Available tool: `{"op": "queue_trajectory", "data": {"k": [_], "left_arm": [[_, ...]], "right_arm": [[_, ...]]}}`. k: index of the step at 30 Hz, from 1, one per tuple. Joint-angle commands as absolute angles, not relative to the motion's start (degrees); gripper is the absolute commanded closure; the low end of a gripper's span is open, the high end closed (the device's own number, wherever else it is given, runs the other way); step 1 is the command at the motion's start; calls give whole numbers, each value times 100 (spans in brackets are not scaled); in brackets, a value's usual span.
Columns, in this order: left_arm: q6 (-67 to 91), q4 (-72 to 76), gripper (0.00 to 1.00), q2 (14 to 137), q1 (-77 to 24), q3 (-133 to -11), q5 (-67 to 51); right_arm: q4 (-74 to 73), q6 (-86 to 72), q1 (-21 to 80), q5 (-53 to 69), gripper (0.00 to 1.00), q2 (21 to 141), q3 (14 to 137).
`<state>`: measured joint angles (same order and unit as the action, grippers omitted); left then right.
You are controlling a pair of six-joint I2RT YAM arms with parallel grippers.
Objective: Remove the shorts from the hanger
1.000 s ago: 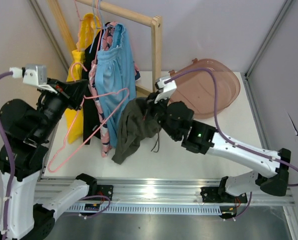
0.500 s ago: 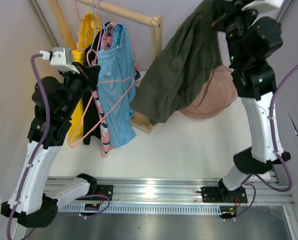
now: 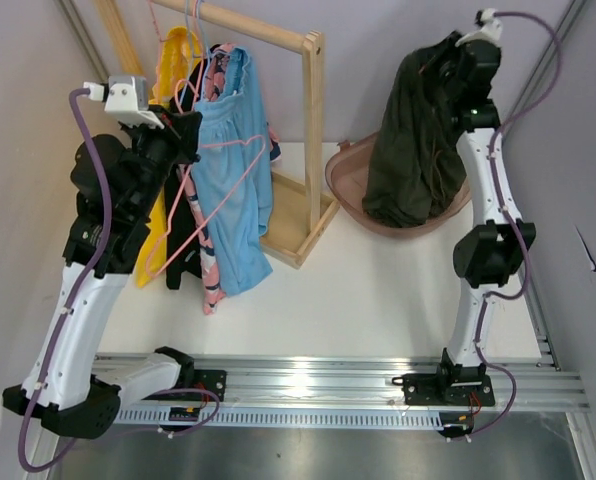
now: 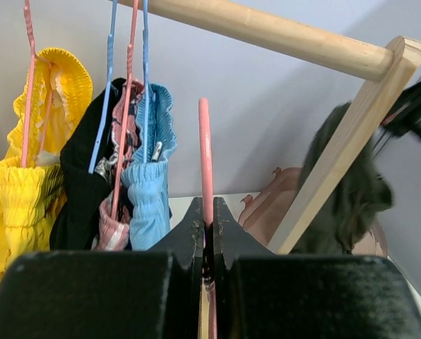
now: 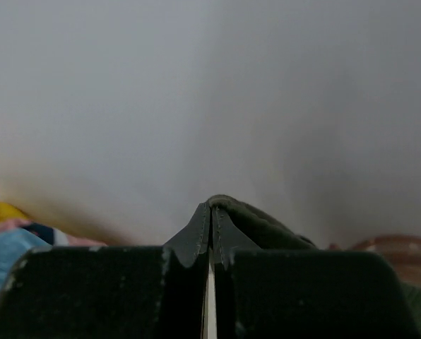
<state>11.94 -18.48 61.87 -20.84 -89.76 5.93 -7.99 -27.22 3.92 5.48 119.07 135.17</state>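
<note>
The dark olive shorts hang free of the hanger, pinched at the top by my shut right gripper high at the back right. Their lower end drapes into the brown basket. In the right wrist view the gripper is shut with a fold of the shorts bulging beside its tips. My left gripper is shut on the bare pink hanger, held up in front of the garments on the rack. The left wrist view shows the gripper clamped on the hanger wire.
A wooden rack stands at the back, its rail carrying yellow, black and light blue garments on hangers. The white table lies in front of it. Grey walls close in on both sides.
The right arm swung the shorts from the table's middle up and over to the back right, where they now hang into the basket. The left arm moved the bare hanger toward the rack.
</note>
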Motion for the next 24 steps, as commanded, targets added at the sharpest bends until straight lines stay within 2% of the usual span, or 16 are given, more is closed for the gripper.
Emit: {"op": "queue_trajectory", "data": {"k": [1, 2, 3, 4, 6, 7, 8, 11, 14, 19, 24], "left_arm": [[1055, -1521, 100, 6415, -2109, -9395, 721], [976, -1547, 100, 6634, -2109, -9683, 721], [941, -1582, 100, 6775, -2109, -9816, 686], [914, -1608, 100, 6907, -2109, -9930, 659], [853, -1687, 100, 7399, -2101, -10491, 607], [835, -1731, 100, 7566, -2101, -10799, 580], [818, -1818, 100, 7924, -2101, -10967, 554], [756, -1994, 100, 8610, -2092, -11784, 317], [808, -1986, 100, 9025, -2092, -12426, -139], [1133, -2391, 100, 10045, -2092, -13771, -640], [1397, -1697, 100, 10089, -2127, -13385, -1036]], "right_arm": [[-736, -2813, 466, 1283, 100, 11953, 13405], [-877, -2769, 483, 1292, 97, 11866, 13273], [-1036, -2742, 492, 1292, 75, 11778, 13106], [-1133, -2768, 492, 1248, 22, 11638, 12843], [-986, -2786, 597, 872, 1, 10875, 11475], [-480, -2760, 650, 731, 0, 10541, 10869], [-214, -2734, 790, 521, 1, 9859, 9671], [693, -2733, 1045, 326, 1, 8733, 7830], [931, -2777, 1212, 325, 1, 8149, 6720], [1125, -2804, 1459, 273, 1, 7340, 5705], [1301, -2935, 1555, 396, 0, 7163, 5133]]}}
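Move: Ahead of the left hand, which still holds the empty pink hanger, the wooden rail's free stretch lies about 19 cm forward, 11 cm right and 7 cm up; the rack post is 13 cm forward and 20 cm right, the blue shorts 18 cm forward, 4 cm right and lower. The right hand grips the hanging olive shorts; the pink basin lies some 12 cm back, 1 cm right and 42 cm below, the rack post 17 cm back and 20 cm left. Plunging about 20 cm over the basin, the right hand opens wide early on, lets go of the olive shorts, then draws back some 20 cm and a little left, tipping its fingers down. Meanwhile the left hand keeps its pinch on the hanger and carries it forward, right and slightly up, bringing the hook to the rail and turning a little clockwise. ##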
